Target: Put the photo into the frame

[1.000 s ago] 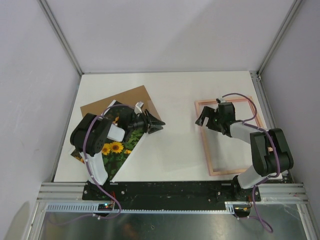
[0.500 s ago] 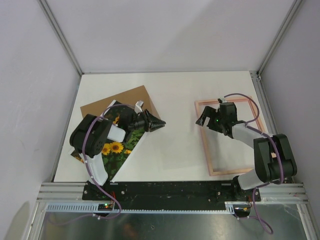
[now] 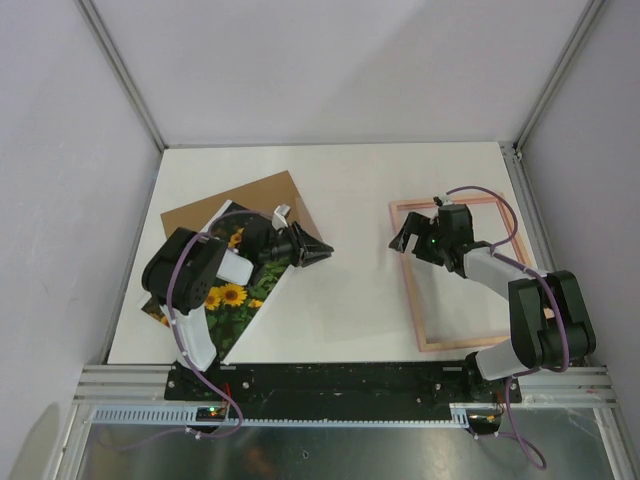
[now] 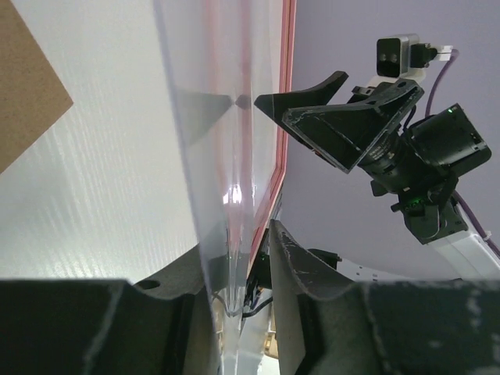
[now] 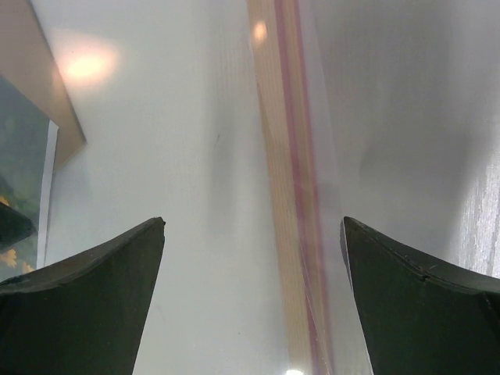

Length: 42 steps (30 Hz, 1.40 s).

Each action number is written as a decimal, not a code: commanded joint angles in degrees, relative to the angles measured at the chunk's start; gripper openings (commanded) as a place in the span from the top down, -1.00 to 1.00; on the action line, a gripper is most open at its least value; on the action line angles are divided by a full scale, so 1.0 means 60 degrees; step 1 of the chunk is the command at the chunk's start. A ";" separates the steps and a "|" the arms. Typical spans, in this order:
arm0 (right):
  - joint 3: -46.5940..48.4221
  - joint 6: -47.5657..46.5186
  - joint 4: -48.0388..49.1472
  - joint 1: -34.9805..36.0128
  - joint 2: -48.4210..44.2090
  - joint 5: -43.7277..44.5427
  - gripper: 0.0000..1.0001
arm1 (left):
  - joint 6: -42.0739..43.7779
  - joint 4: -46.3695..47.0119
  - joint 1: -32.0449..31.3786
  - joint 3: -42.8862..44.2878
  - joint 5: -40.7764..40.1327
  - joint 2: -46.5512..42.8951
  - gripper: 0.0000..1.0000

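The photo [image 3: 235, 297], yellow sunflowers on dark green, lies at the table's left, partly under my left arm. My left gripper [image 3: 318, 250] reaches past its right corner, turned on its side. In the left wrist view a thin clear sheet [image 4: 211, 156] runs edge-on between the left gripper's [image 4: 238, 250] narrowed jaws. The sheet lies against one finger, with a gap to the other. The pale pink frame [image 3: 410, 290] lies flat at the right. My right gripper [image 3: 405, 240] hovers wide open over its near-left rail [image 5: 293, 195], holding nothing.
A brown backing board [image 3: 260, 195] lies under the photo's far side, and its corner shows in the left wrist view [image 4: 27, 94]. The white table [image 3: 350, 190] ends at metal rails along the near edge, and grey walls close in on three sides.
My left gripper's jaws have narrowed around the clear sheet and barely moved. The right arm's elbow has swung outward while its open gripper stays over the frame's rail.
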 commanded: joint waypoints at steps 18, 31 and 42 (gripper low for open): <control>-0.0018 -0.0203 -0.0126 -0.0225 -0.0219 0.0440 -0.99 | 0.1253 -0.1608 -0.0079 0.0564 0.0139 -0.0414 0.99; 0.0324 -0.0240 -0.2464 0.0002 -0.1668 0.2771 -0.98 | 0.3005 -0.6268 0.1378 0.2141 -0.0232 -0.3951 1.00; 0.0478 -0.0372 -0.3918 0.1780 -0.1810 0.4672 -0.87 | 0.3390 -0.8270 0.3060 0.3169 -0.0983 -0.6270 1.00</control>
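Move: Between the left hand's slightly open fingers runs the left edge of the clear sheet, whose middle lies some 8 cm to the right and 3 cm back, nearly level. The photo lies about 21 cm left and 6 cm back, the brown board 18 cm left and 4 cm ahead, and the frame 29 cm right and 5 cm back, all roughly 6 cm lower. From the right hand, the sheet's middle is about 9 cm left and 3 cm back, slightly lower. Sinking 2 cm or so, the left hand shuts its fingers on the clear sheet's edge, then carries it up about 20 cm and some 11 cm left, away from the frame, turning roughly 15 degrees counter-clockwise. The right hand, still wide open, shifts about 5 cm right and then 4 cm back over the frame's left rail, rolling its left side down. ##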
